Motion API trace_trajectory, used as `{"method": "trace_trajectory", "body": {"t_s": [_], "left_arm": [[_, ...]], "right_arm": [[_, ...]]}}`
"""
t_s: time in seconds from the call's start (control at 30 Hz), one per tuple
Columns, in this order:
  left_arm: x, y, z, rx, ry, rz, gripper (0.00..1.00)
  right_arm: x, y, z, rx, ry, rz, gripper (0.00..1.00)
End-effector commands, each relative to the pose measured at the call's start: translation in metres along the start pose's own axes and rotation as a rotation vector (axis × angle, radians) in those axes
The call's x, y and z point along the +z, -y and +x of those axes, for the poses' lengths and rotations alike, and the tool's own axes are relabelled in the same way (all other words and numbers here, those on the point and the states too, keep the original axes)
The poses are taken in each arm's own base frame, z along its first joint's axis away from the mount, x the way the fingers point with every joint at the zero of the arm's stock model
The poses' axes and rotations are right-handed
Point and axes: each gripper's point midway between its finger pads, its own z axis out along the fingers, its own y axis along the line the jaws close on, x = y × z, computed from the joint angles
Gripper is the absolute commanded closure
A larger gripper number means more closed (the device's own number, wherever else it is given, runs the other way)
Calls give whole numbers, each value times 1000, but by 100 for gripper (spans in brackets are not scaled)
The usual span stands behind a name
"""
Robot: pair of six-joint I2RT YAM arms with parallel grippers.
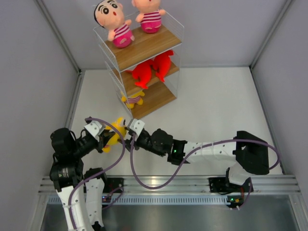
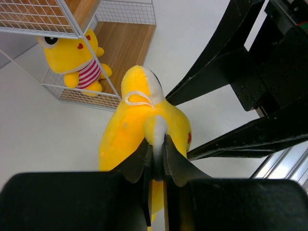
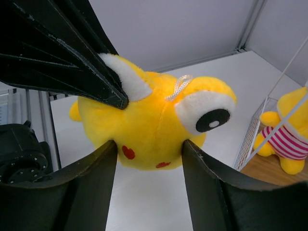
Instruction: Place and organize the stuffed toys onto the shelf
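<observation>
A yellow figure (image 1: 116,129) hangs above the table between both grippers, in front of the shelf (image 1: 149,44). My left gripper (image 1: 107,137) is shut on a white patch of it (image 2: 139,120). My right gripper (image 1: 129,131) is closing on its head from both sides (image 3: 154,120). On the shelf, two boy dolls (image 1: 113,21) (image 1: 150,17) sit on the top board. Two red sharks (image 1: 142,74) (image 1: 162,62) lie on the middle board. The other yellow figure (image 1: 134,99) sits on the bottom board; it also shows in the left wrist view (image 2: 77,57) and the right wrist view (image 3: 286,134).
Grey enclosure walls stand left, right and behind the white table. A metal rail (image 1: 168,185) runs along the near edge with both arm bases. Purple cables (image 1: 130,163) loop between the arms. The shelf's wire frame (image 2: 86,96) is close beside the held toy.
</observation>
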Motion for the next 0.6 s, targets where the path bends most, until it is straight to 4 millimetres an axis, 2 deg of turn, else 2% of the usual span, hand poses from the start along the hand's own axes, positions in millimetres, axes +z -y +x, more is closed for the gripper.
{"method": "trace_trajectory", "body": {"t_s": [0.0, 0.03, 0.1, 0.17, 0.2, 0.33, 0.37, 0.43, 0.47, 0.57], "left_arm": [[-2, 11, -20, 41, 66, 57, 98], [-2, 12, -21, 38, 68, 61, 97], [-3, 13, -21, 42, 70, 61, 98], [-3, 13, -21, 46, 71, 56, 97], [-3, 12, -19, 42, 67, 53, 97], [-3, 7, -14, 49, 52, 21, 94], [-3, 3, -12, 51, 43, 5, 85], [-4, -7, -6, 64, 15, -53, 49], [-5, -10, -5, 70, 8, -74, 30], [-9, -23, -1, 96, -22, -145, 14]], "right_arm": [[14, -5, -43, 55, 131, -32, 46], [14, -4, -43, 55, 134, -29, 58], [15, -5, -46, 59, 145, -36, 71], [15, -4, -47, 82, 151, -37, 92], [14, 2, -48, 91, 159, -21, 100], [2, 23, -53, 158, 186, 53, 100], [-3, 32, -44, 155, 167, 95, 100], [-12, 49, -42, 142, 155, 162, 100], [-17, 60, -31, 128, 128, 221, 100], [-33, 88, -11, 49, 38, 348, 100]]}}
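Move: The yellow toy still hangs from the left fingers, its middle about 3 cm ahead of the left hand, 2 cm to its right and 3 cm below. From the open right fingers, spread around its face, that is about 3 cm to the left, level in reach and 3 cm down. The shelved yellow toy sits some 22 cm ahead of the right hand, 2 cm right and 8 cm down; the bottom shelf's empty part is about 10 cm farther right. The right fingers close on the toy's face and pinch a fold of plush between them; only afterwards do the left fingers, which held it by one eye bulge, open wide and let go, that hand staying nearly in place. The right hand then draws the toy forward and to the right, some 5 cm altogether, away from the left gripper and towards the bottom shelf, sinking slightly and turning about 10 degrees clockwise. ##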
